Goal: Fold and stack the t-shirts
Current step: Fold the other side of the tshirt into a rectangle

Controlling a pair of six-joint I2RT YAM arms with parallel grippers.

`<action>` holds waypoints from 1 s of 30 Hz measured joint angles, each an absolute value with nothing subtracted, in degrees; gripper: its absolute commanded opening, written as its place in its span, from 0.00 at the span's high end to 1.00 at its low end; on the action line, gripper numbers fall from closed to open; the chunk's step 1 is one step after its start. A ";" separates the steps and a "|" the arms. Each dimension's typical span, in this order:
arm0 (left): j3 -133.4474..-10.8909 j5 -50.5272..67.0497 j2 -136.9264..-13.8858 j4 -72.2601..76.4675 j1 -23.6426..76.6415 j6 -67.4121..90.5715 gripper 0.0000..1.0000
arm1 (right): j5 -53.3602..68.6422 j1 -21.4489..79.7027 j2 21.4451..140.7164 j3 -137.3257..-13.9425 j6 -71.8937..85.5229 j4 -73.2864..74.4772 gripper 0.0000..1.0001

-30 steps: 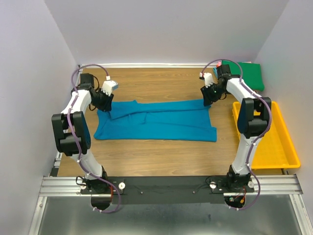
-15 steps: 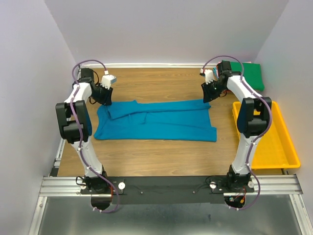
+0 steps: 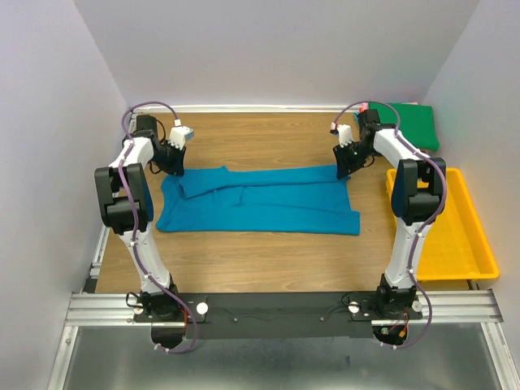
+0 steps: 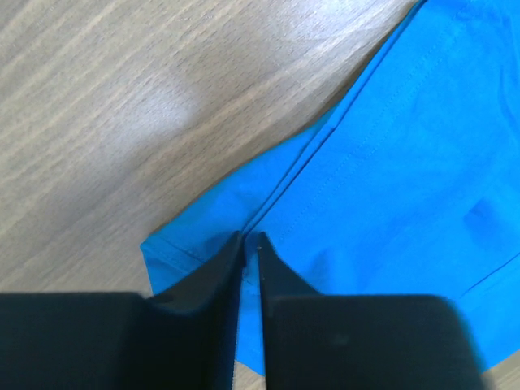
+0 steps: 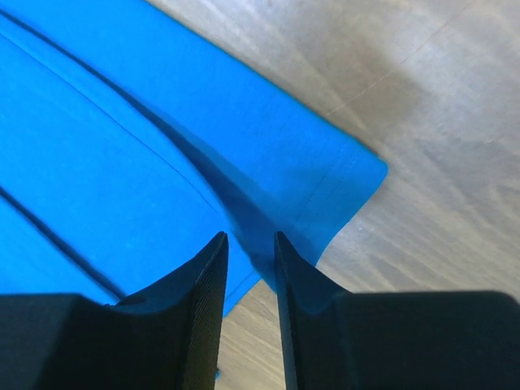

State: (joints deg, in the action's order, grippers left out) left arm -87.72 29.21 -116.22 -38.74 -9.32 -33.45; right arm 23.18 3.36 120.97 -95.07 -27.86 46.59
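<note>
A teal-blue t-shirt (image 3: 260,203), folded into a long band, lies flat across the middle of the table. My left gripper (image 3: 176,169) is down on its far left corner. In the left wrist view the gripper (image 4: 251,236) is shut, its tips pinching the shirt's (image 4: 406,162) doubled edge. My right gripper (image 3: 342,171) is at the far right corner. In the right wrist view the gripper (image 5: 250,236) stands narrowly open astride the shirt's (image 5: 97,146) corner, with wood showing between the fingers. A dark green t-shirt (image 3: 414,123) lies at the back right.
A yellow plastic tray (image 3: 486,252) sits along the table's right side, beside the right arm. White walls close in the back and both sides. Bare wood lies in front of and behind the blue shirt.
The left arm has come down, and its jaws have closed onto the shirt's corner. The right jaws have narrowed a little. The shirt lies as before.
</note>
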 measured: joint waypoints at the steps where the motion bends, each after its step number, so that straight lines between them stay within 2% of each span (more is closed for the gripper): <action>1: -87.68 29.21 -116.22 -38.81 -9.32 -33.56 0.96 | 23.18 3.36 120.97 -94.63 -27.86 46.61 0.69; 3: -87.68 29.21 -116.20 -38.87 -9.32 -33.56 1.00 | 23.18 3.36 120.97 -93.95 -27.90 46.63 0.73; 10: -87.55 29.30 -115.50 -40.05 -9.32 -34.57 1.00 | 22.83 3.36 120.79 -92.18 -28.14 46.83 0.87; 20: -82.83 32.42 -107.63 -44.07 -9.32 -38.92 1.00 | 21.93 3.36 120.31 -90.65 -29.02 47.18 0.88; 30: -68.27 35.07 -98.08 -50.68 -8.95 -51.07 1.00 | 20.64 3.36 120.29 -89.82 -30.15 47.55 0.91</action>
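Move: The left hand's half-shut fingers straddle the t-shirt's far-left fold, only about 1 cm below them; the shirt's near-left corner lies roughly 21 cm back and 7 cm left. For the right hand, the folded flap's right end is some 3 cm back, 1 cm right and 2 cm down. The shirt's far-right corner is about 4 cm ahead and 3 cm right of this hand, its near-right corner roughly 23 cm back and 6 cm right. Left pinches the far-left fold, arcing it some 12 cm back, while right, closing, eases back-down onto the flap's end. ##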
